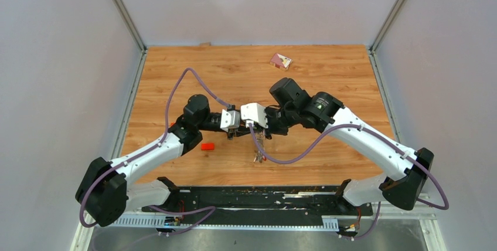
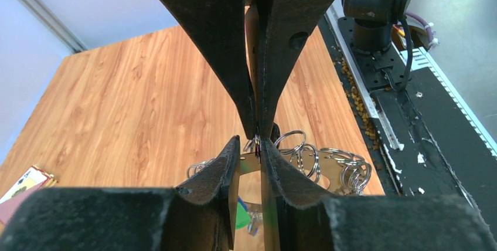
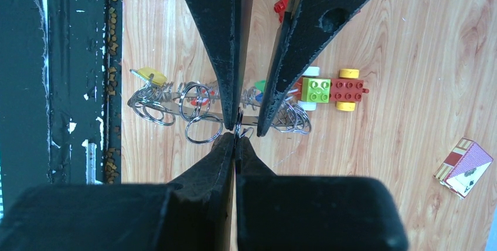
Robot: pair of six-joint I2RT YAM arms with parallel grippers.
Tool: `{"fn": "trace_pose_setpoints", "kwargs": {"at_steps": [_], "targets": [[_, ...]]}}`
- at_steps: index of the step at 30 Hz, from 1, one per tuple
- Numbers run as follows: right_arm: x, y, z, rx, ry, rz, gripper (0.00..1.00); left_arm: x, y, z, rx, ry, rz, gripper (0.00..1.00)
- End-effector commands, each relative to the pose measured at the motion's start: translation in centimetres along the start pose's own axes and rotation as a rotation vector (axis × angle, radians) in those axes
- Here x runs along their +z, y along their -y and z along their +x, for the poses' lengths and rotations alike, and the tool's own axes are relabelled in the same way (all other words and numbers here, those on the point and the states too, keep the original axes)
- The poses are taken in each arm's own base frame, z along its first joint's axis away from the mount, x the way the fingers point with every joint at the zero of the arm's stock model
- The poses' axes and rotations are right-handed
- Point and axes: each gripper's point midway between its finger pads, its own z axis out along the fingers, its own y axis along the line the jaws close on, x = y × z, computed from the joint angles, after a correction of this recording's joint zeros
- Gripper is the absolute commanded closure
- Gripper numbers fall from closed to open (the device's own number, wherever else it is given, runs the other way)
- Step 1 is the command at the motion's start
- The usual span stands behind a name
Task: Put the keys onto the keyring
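My right gripper (image 3: 236,135) is shut on a small silver split ring (image 3: 239,131), held tip to tip against my left gripper (image 3: 246,129). In the left wrist view my left gripper (image 2: 250,141) stands open with a narrow gap. The ring (image 2: 256,143) and the right fingertips (image 2: 258,128) sit in that gap. In the air below the grippers hangs the keyring (image 3: 176,103), a metal band hung with several loose rings (image 2: 328,166), near the front edge (image 1: 258,157). The keys show as a yellow head (image 3: 149,76) and a green head (image 2: 243,216); their blades are mostly hidden.
A toy car of green, red and yellow bricks (image 3: 328,90) lies on the table. One red brick (image 1: 207,146) sits left of centre. A small card box (image 1: 280,60) lies at the back. The black base rail (image 2: 410,116) with crumbs runs along the near edge.
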Motion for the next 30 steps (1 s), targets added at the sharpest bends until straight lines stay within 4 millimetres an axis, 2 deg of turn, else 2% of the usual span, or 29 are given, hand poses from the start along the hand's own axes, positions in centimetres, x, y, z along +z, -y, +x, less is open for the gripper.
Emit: {"fn": "trace_pose_setpoints", "kwargs": {"at_steps": [1, 7, 10, 15, 21, 30], "targets": [[-1.3, 1.3, -2.4, -0.039, 0.064, 0.053, 1.00, 0.2, -0.2, -1.0, 0.028, 0.031, -0.006, 0.75], [-1.4, 1.3, -2.7, -0.038, 0.070, 0.054, 1.00, 0.3, -0.3, -1.0, 0.029, 0.033, -0.006, 0.78], [-1.3, 1.3, -2.7, -0.036, 0.074, 0.053, 1.00, 0.4, -0.3, -1.2, 0.026, 0.037, -0.002, 0.82], [-1.4, 1.3, -2.9, -0.035, 0.084, 0.055, 1.00, 0.4, -0.2, -1.1, 0.025, 0.030, 0.007, 1.00], [-1.8, 1.6, -2.9, -0.035, 0.099, 0.094, 1.00, 0.2, -0.7, -1.5, -0.010, 0.044, -0.042, 1.00], [-3.0, 0.6, -2.0, -0.005, 0.185, 0.097, 0.62, -0.4, -0.4, -4.9, -0.065, 0.213, -0.068, 1.00]]}}
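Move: Between the nearly touching hands hangs the keyring, its top rim still pinched by the shut right fingers at their tips. That spot lies about 1 cm to the right of the left hand point, level with it, within the partly open left fingers. From the right hand, the toy car stands some 10 cm ahead, straight in line, the red lattice about 8 cm ahead and 8 cm left, and the red brick 17 cm left and 1 cm back, all roughly 18 cm below. Staying almost in place, the left hand shuts its fingers on the keyring's top rim beside the right fingertips, then tips slightly, under 10 degrees. Only after that does the right hand open about a third of its range, let go, and back off upwards about 1.5 cm. ##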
